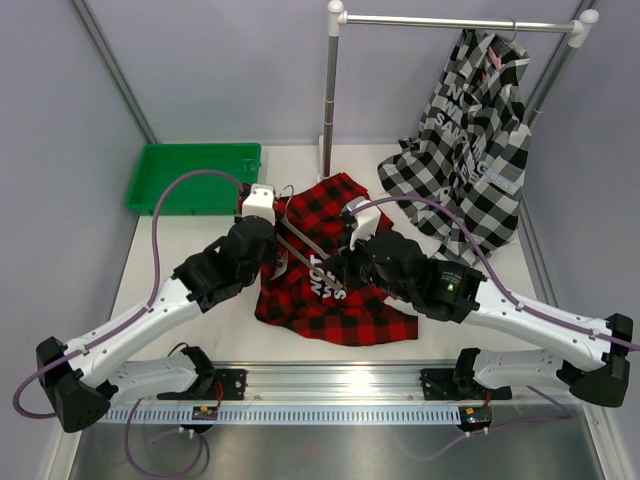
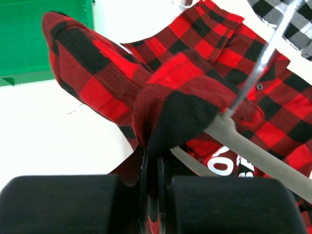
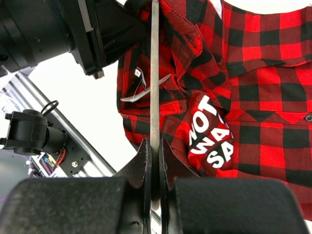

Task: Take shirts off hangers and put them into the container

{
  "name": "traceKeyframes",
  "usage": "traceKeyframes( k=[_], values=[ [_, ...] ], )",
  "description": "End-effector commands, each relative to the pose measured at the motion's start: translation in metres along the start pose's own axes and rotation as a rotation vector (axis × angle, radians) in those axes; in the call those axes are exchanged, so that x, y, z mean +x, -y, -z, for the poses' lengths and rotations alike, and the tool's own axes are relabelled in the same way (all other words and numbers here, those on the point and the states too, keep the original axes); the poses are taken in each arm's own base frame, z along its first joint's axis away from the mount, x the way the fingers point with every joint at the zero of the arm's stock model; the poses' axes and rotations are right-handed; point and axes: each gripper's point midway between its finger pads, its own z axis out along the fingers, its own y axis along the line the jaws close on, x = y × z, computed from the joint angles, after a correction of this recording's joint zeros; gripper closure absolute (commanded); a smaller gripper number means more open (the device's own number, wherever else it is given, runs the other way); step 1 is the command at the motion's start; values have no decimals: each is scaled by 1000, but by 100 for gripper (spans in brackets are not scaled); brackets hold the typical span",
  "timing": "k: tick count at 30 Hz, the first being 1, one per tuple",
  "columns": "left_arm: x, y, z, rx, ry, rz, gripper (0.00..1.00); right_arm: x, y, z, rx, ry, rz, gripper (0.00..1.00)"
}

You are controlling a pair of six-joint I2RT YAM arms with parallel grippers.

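The red-and-black shirt (image 1: 335, 290) lies rumpled on the table between my two arms, white lettering up. My left gripper (image 2: 152, 163) is shut on a bunched fold of its fabric (image 2: 175, 102). A grey wire hanger (image 3: 155, 73) is still threaded in this shirt, and my right gripper (image 3: 155, 146) is shut on its straight wire. From above, the left gripper (image 1: 280, 235) and right gripper (image 1: 338, 266) sit close together over the shirt. The black-and-white shirt (image 1: 470, 140) hangs on its hanger (image 1: 513, 27) from the rail. The green container (image 1: 195, 178) stands at the back left, nothing in it.
A silver rack rail (image 1: 450, 20) on an upright post (image 1: 329, 90) stands at the back, the post's foot just behind the red shirt. The black-and-white shirt's hem drapes onto the table at right. Grey walls close in both sides; a metal rail runs along the near edge.
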Motion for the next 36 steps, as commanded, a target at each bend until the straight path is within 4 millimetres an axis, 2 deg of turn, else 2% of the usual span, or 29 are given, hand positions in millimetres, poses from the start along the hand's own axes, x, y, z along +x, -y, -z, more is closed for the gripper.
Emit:
traceKeyframes(
  k=[1, 9, 15, 18, 24, 28, 36],
  values=[
    [-41, -2, 3, -43, 116, 74, 100, -28, -13, 15, -63, 107, -30, 100],
    [-51, -7, 0, -87, 135, 62, 100, -17, -9, 36, -94, 91, -43, 100],
    [-55, -11, -4, -112, 134, 58, 100, 5, -8, 48, -131, 28, -43, 100],
    [-58, -12, -7, -122, 133, 53, 100, 21, 1, 57, -122, 4, -43, 100],
    [-61, -18, -12, -149, 131, 52, 100, 32, 20, 82, -85, 7, -46, 100],
    [-60, -20, -17, -162, 124, 52, 100, 31, 30, 104, -80, 34, -55, 100],
    [-56, -28, -28, -196, 106, 44, 100, 38, 46, 129, -50, 42, -52, 100]
  ],
)
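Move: My right hand grips one end of the hanger. The red checked shirt's middle lies about 8 cm ahead of it, level sideways and some 16 cm below; its white lettering is about 5 cm ahead and 2 cm left. My left hand pinches the cloth around the other end; from there the green container is some 21 cm ahead and 20 cm left, the shirt's middle 11 cm right, and the rack foot 15 cm ahead, 10 cm right. I draw the hanger with my right hand to the right and back, about 13 cm in all, starting slowly and then quickening, out of the cloth that my left hand keeps pinched. Meanwhile my left hand eases some 4 cm forward and a little left towards the container, turning slightly counter-clockwise; both grips stay shut. ##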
